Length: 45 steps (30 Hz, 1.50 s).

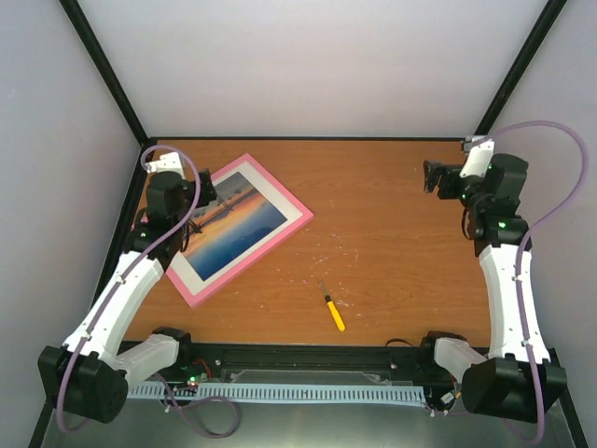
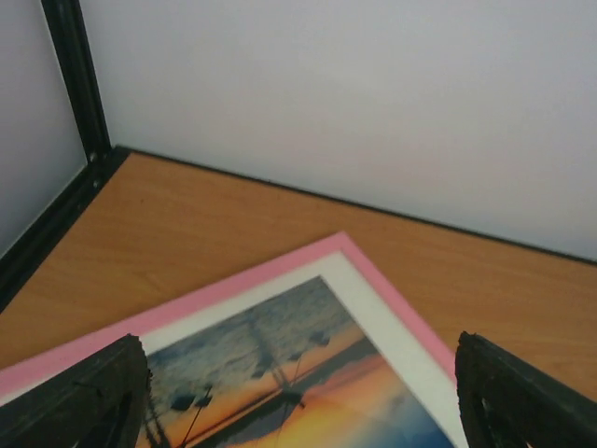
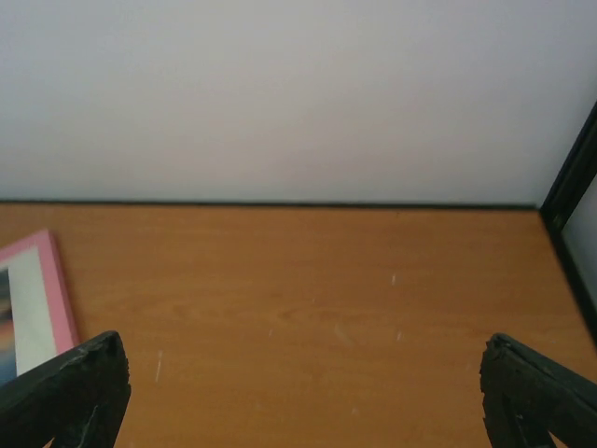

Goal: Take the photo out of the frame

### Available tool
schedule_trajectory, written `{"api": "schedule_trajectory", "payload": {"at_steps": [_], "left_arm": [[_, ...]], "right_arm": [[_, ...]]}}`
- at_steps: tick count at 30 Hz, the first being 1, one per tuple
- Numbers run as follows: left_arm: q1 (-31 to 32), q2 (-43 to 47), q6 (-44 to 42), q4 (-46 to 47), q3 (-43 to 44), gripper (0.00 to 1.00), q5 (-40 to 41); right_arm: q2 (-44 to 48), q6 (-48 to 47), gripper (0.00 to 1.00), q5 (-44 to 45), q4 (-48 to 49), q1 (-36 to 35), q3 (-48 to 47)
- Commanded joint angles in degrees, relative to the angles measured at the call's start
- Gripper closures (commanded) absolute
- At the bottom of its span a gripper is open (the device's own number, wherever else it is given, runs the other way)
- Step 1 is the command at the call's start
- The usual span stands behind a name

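The pink frame (image 1: 297,207) lies face up, turned at an angle, on the left half of the wooden table. Inside it a white mat (image 1: 283,203) borders the orange-and-blue sunset photo (image 1: 235,224). My left gripper (image 1: 201,189) is open and empty, hovering over the frame's far left part. In the left wrist view the photo (image 2: 280,373) and the frame's far corner (image 2: 340,241) show between the fingers (image 2: 89,397). My right gripper (image 1: 431,175) is open and empty at the far right, well away from the frame. The right wrist view shows only the frame's edge (image 3: 58,289) at the left.
A yellow-handled screwdriver (image 1: 331,307) lies on the table near the middle front. White walls and black corner posts (image 1: 110,77) bound the table at back and sides. A cable duct (image 1: 298,392) runs along the near edge between the arm bases.
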<state>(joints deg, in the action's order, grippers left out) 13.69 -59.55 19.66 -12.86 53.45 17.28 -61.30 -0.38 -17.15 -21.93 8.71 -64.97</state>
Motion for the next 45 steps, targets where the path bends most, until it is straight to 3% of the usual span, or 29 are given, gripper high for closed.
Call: {"api": "schedule_trajectory", "payload": {"at_steps": [1,8,12,18,24,30,33,40,45], "left_arm": [[-5.1,3.2,2.6,-0.4,-3.4,0.15,-12.4],[-10.6,6.6,1.9,-5.3,-7.4,0.29,-25.5],[-9.1,7.7,1.0,-8.4,-7.6,0.35,-28.9],[3.9,3.3,0.2,-12.4,-4.2,0.40,-25.2],[24.2,-4.5,0.6,-15.7,-1.2,0.40,-19.4],[39.0,-10.3,4.4,-19.3,-0.8,0.40,-18.5],[43.1,-10.9,6.4,-19.1,-2.6,0.40,-20.1],[46.1,-12.7,8.9,-18.0,-5.1,0.41,-23.5],[49.0,-18.0,8.5,-13.9,-6.4,0.49,-23.1]], "right_arm": [[0.9,-1.0,0.00,-2.8,2.9,-1.3,5.9],[0.5,-7.2,0.00,-12.4,3.1,-2.8,14.9],[0.7,-11.7,0.00,-17.5,2.3,-3.5,17.9],[0.1,-18.6,0.04,-21.5,-1.3,-6.3,18.3],[-1.3,-26.2,0.20,-21.5,-8.4,-11.4,16.2],[-0.1,-30.5,0.25,-21.0,-14.8,-13.6,16.0],[1.1,-31.2,0.26,-19.8,-16.3,-14.0,16.5],[0.3,-28.3,0.25,-22.7,-17.3,-14.3,17.0],[-2.1,-23.8,0.27,-20.4,-15.4,-15.3,16.6]]}}
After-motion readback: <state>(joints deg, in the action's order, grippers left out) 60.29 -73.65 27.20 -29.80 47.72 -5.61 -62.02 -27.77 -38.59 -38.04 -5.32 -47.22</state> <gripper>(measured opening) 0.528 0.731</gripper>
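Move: Some 33 cm to the left hand's right, 23 cm back towards the base and 29 cm below lies the yellow screwdriver. The frame with the photo has its middle almost straight under this hand, also about 29 cm down. From the right hand the frame's middle is roughly 56 cm to the left, neither farther out nor nearer, and the screwdriver 25 cm left and 24 cm back, both about 34 cm below. Swinging off from above the frame, the left hand dips first, then sweeps right, back and down, about 26 cm sideways, towards the screwdriver, turning well clockwise, tipping down and partly closing. The right hand sinks some 17 cm while easing left and back towards the frame, turning about 45 degrees counter-clockwise, tipping down and narrowing its fingers somewhat; neither touches anything. ##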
